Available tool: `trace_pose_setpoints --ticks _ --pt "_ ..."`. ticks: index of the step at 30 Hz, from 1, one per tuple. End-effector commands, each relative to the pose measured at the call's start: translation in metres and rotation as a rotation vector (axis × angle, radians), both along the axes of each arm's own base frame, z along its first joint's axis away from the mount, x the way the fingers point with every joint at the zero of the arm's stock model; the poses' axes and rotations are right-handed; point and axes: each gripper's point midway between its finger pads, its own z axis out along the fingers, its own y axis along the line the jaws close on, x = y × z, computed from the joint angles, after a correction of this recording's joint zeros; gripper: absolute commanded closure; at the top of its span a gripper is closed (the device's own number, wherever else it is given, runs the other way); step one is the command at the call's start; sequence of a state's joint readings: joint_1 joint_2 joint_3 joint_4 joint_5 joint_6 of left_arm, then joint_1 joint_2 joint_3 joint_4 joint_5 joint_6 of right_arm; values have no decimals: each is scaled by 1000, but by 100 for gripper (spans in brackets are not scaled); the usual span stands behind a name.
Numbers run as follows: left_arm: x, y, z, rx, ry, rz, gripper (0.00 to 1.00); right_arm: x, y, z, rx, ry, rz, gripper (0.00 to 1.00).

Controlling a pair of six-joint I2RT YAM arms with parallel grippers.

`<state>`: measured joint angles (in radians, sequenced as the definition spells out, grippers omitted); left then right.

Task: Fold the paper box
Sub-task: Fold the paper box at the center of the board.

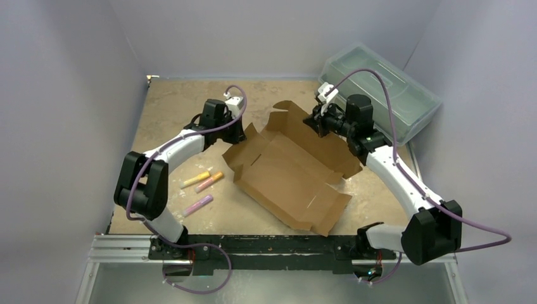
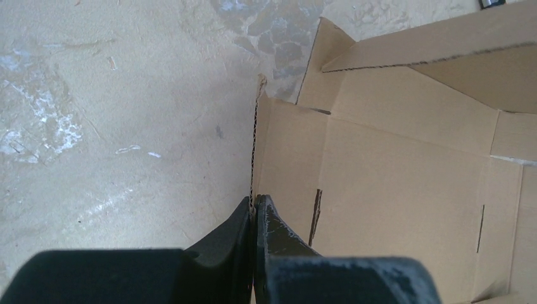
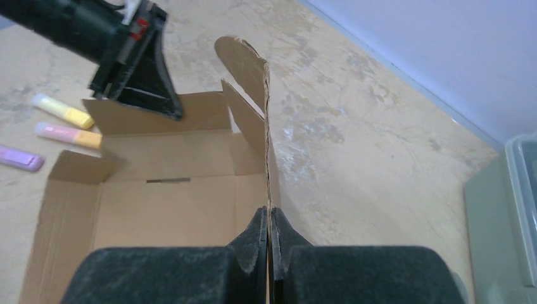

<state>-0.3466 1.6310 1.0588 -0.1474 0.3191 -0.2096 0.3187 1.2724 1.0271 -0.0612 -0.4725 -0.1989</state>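
Observation:
The paper box is a brown corrugated sheet lying mid-table, partly folded, with its side flaps raised. My left gripper is shut on the edge of the box's left flap; in the left wrist view my left gripper pinches the thin cardboard edge between both jaws. My right gripper is shut on the box's far right flap. In the right wrist view my right gripper clamps that upright flap, with the box floor to its left.
A translucent grey-green plastic toolbox stands at the back right. Three pastel markers lie on the table left of the box. Grey walls enclose the table on three sides.

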Motion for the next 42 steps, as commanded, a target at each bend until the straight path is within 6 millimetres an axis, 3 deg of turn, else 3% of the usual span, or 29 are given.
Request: trace_pose_setpoints --ticks 1,6,10,12,14,17,21,24,28,30,34,42 --pt "14 -6 8 -28 8 1 100 -18 13 29 52 -96 124 100" --pt "6 -1 -3 -10 33 11 100 -13 9 43 132 -132 50 100" --pt "0 -5 -1 -31 33 -22 99 -8 6 38 131 -126 21 100" --pt "2 -6 9 -50 11 -18 81 -12 10 32 110 -113 66 100" --pt "5 -8 25 -74 -28 -11 62 -19 15 29 96 -109 121 100" --pt "10 -8 59 -125 -99 5 46 -25 18 25 64 -115 176 100" --pt "10 -5 111 -196 -190 31 34 -25 19 24 58 -110 184 100" --pt "7 -4 144 -234 -247 37 31 -24 19 20 53 -98 183 100" --pt "2 -9 169 -287 -323 1 25 -27 21 21 56 -96 202 100" --pt "-1 -13 161 -281 -326 -45 19 -29 21 22 59 -99 212 100" --pt "6 -13 125 -204 -311 -115 11 -35 25 24 66 -96 248 100" --pt "37 -23 83 -186 -243 -179 18 -38 27 25 69 -99 280 100"
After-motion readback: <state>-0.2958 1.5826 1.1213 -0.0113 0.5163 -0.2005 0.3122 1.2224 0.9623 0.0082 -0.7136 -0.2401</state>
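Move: The left hand has the rim of the side flap pinched, the flap's middle about 3 cm back, 2 cm right and 3 cm below. The end tab on the raised panel is roughly 5 cm ahead, 10 cm right and 4 cm above; the orange marker lies 9 cm back, 9 cm left and 10 cm down. The right hand grips the panel's top edge, with the box floor about 11 cm back, 6 cm left and 22 cm below. Upwards by about 15 cm goes the left hand, after its fingers open wide and let go of the side flap; it tips up as it climbs, then comes down some 7 cm while easing forward towards the raised panel's end tab. The right hand keeps its pinch on the panel's edge, drawing it about 4 cm back and slightly left, turning counter-clockwise. ##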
